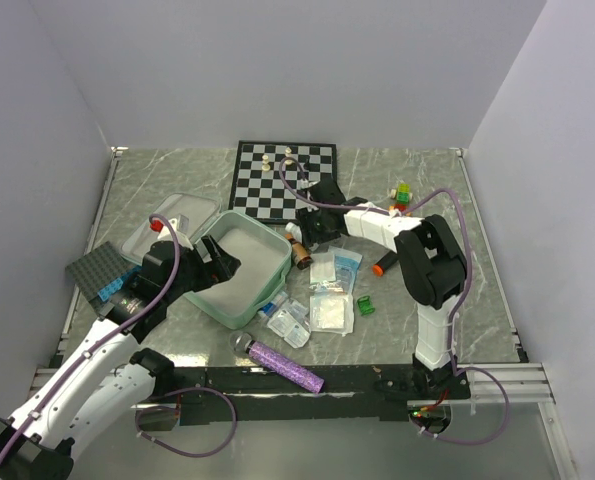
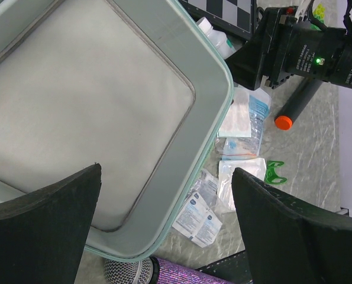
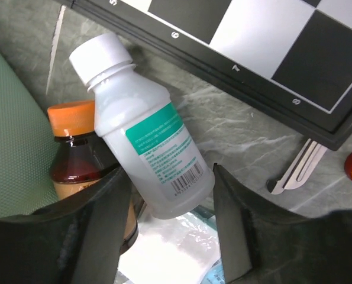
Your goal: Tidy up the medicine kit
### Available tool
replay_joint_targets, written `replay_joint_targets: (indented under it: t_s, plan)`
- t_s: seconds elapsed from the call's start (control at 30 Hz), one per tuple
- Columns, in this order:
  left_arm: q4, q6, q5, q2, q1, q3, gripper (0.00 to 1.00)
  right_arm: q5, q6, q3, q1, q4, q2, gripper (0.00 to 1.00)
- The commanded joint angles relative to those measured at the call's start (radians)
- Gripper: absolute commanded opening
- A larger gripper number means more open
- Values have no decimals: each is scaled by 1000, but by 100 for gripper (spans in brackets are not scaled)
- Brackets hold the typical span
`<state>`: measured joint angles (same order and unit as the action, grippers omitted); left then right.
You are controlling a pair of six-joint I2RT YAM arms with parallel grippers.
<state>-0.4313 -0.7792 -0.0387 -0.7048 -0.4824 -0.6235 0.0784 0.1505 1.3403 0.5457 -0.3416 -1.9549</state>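
Note:
The medicine kit (image 1: pixel 277 262) lies open left of centre, a mint-green case with an empty grey lining (image 2: pixel 87 100), its lid (image 1: pixel 172 225) folded back to the left. My left gripper (image 1: pixel 220 262) hovers open over the case's near corner (image 2: pixel 165 171), holding nothing. My right gripper (image 1: pixel 305 232) reaches down beside the case's right edge. Its fingers (image 3: pixel 171 174) press both sides of a tilted white bottle (image 3: pixel 146 136) with a teal label. An amber bottle (image 3: pixel 75 148) with an orange cap stands against the white one, partly behind my left finger.
Sachets and clear packets (image 1: pixel 329 300) lie right of the case, with a green clip (image 1: pixel 365 305) and an orange-tipped marker (image 1: pixel 380 266). A purple microphone (image 1: pixel 282 365) lies at the front. The chessboard (image 1: pixel 282 180) sits behind, a dark studded plate (image 1: pixel 99 270) at left, metal tweezers (image 3: pixel 297 168) by the board.

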Motion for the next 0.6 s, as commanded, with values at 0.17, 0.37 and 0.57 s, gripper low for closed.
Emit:
replay_joint_targets:
  t_s: [0.17, 0.37, 0.57]
  plan:
    - [22, 6, 16, 4, -4, -24, 96, -2, 12, -121, 16, 59, 125, 46]
    - [25, 6, 17, -7, -2, -22, 96, -46, 23, -233, 16, 78, 204, 43]
    - [43, 0, 28, -10, -2, -16, 96, -66, 14, -231, 17, 64, 208, 66]
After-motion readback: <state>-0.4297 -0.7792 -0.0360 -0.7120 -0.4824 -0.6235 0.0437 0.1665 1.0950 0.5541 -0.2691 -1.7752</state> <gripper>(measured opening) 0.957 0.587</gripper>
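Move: The white bottle is already between the right fingers, its middle about 1 cm ahead and 2 cm left of the right hand. The brown bottle lies against it, some 3 cm back and 4 cm left of that hand. The gauze packet is roughly 7 cm back and 2 cm right, the green box's middle 7 cm back and 18 cm left. From the left hand the white bottle lies about 14 cm ahead, 17 cm right and 14 cm below. The white bottle, still pinched near its base, is drawn level and low over the table by the right hand, back and to the right, about 5 cm in all. It goes away from the chessboard and clear of the brown bottle, in over the gauze packet; the wrist hardly turns and the fingers keep their gap, the hand slowing at the end. ##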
